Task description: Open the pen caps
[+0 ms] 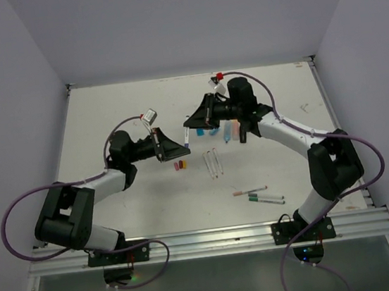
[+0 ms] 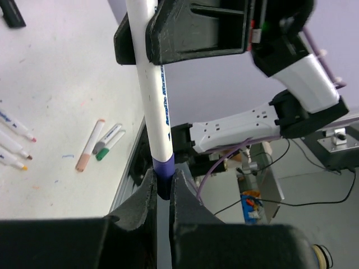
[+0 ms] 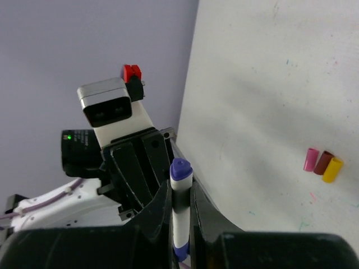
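A thin white pen (image 1: 188, 138) hangs above the table's middle, held between both grippers. My left gripper (image 2: 163, 188) is shut on its purple pen cap (image 2: 162, 171); the cap's tip is hidden between the pads. The white barrel (image 2: 152, 95) rises from the cap to my right gripper (image 2: 168, 33), which is shut on it farther up. In the right wrist view my right gripper (image 3: 180, 193) pinches the barrel (image 3: 180, 216), and a purple end (image 3: 180, 168) pokes past the fingertips. Loose pink (image 3: 310, 159), dark red (image 3: 322, 163) and yellow (image 3: 332, 170) pen caps lie together on the table.
Three uncapped white pens (image 1: 213, 163) lie right of the loose caps (image 1: 180, 165). Capped pens (image 1: 250, 190) (image 1: 266, 198) rest near the right arm's base. Blue highlighters (image 1: 227, 130) lie under the right arm. The table's metal front rail (image 1: 213, 237) runs along the near edge.
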You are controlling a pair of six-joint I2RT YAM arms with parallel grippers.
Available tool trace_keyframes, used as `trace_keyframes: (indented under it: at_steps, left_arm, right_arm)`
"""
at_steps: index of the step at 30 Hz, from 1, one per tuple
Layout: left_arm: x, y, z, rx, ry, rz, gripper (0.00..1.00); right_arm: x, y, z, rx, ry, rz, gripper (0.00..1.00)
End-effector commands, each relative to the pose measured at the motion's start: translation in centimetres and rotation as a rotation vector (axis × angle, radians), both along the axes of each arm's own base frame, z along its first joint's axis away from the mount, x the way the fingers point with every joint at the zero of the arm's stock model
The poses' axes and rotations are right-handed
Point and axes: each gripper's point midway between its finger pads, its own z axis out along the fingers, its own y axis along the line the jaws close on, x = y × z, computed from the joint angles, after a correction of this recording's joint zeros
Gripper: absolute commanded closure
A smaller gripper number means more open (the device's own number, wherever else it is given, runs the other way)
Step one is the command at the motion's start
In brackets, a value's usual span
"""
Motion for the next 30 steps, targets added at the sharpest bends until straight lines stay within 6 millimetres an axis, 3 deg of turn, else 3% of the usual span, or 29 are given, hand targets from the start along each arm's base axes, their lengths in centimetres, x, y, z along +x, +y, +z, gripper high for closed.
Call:
trace_keyframes:
  at_steps: [1, 2, 8, 14, 18, 19, 20, 21, 22, 23, 24, 25, 26, 30]
  left_arm:
    - [-4.8, 0.5, 2.7, -0.121, -0.067, -0.199, 1.0]
    - [-5.2, 0.7, 3.4, -0.153, -0.128, -0.207, 1.0]
    - [-5.8, 0.9, 3.6, -0.183, -0.093, -0.222, 1.0]
    - [-6.1, 0.9, 3.7, -0.192, -0.093, -0.24, 1.0]
    - [-5.3, 0.7, 1.6, -0.123, 0.007, -0.224, 1.0]
    - [-4.6, 0.8, -0.2, -0.064, 0.072, -0.19, 1.0]
    - [-3.4, 0.6, -0.7, -0.018, 0.083, -0.162, 1.0]
    - [-2.2, 0.7, -2.5, 0.067, -0.089, -0.129, 1.0]
    - [-0.8, 1.0, -3.2, 0.153, -0.114, -0.081, 1.0]
    - [-0.5, 2.7, -7.3, 0.385, 0.065, 0.023, 1.0]
    - [1.6, 3.3, -6.8, 0.484, -0.087, 0.047, 1.0]
    - [2.7, 4.5, -8.1, 0.604, -0.09, 0.113, 1.0]
    - [2.4, 5.6, -9.0, 0.683, -0.05, 0.13, 1.0]
    - [3.4, 7.3, -10.5, 0.772, -0.052, 0.213, 1.0]
  right_arm:
    - [6.1, -4.8, 8.6, 0.327, -0.187, -0.158, 1.0]
    - [6.7, -5.2, 9.1, 0.358, -0.213, -0.16, 1.0]
    - [7.9, -6.0, 10.1, 0.414, -0.198, -0.147, 1.0]
    - [7.8, -5.8, 8.8, 0.448, -0.138, -0.129, 1.0]
    - [8.4, -5.7, 9.4, 0.432, -0.141, -0.135, 1.0]
    - [8.5, -5.9, 7.2, 0.335, -0.085, -0.156, 1.0]
    - [8.9, -6.0, 7.4, 0.276, -0.092, -0.167, 1.0]
    - [9.0, -6.3, 6.5, 0.195, -0.082, -0.183, 1.0]
    - [9.1, -7.0, 5.0, 0.058, -0.153, -0.173, 1.0]
    - [7.4, -8.3, 0.9, -0.102, 0.025, -0.187, 1.0]
    - [7.5, -9.1, 1.0, -0.175, 0.006, -0.198, 1.0]
    - [7.1, -10.0, -0.2, -0.267, -0.025, -0.171, 1.0]
    - [5.3, -11.1, -2.0, -0.351, 0.049, -0.162, 1.0]
    - [2.2, -13.8, -6.4, -0.548, 0.083, -0.102, 1.0]
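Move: The purple cap of the upright-leaning pen is already in the left fingers; it lies about 9 cm back from the right hand and 3 below, and the right fingers hold the pen's other end. From the left hand, the row of small loose caps is some 8 cm ahead, 4 left and 19 below. The three bare pens lie roughly 7 cm ahead of the left hand and 8 to its right, at the same depth. Keep both grips shut and pull the pen apart: lift both hands 2–3 cm together, then draw the left one back while the right pulls forward, rightward and up with the pen. Afterwards swing the left gripper forward and down, tipping its fingers down some 25 degrees towards the loose caps, and lower the right, ending about 12 cm forward-right of its start. ##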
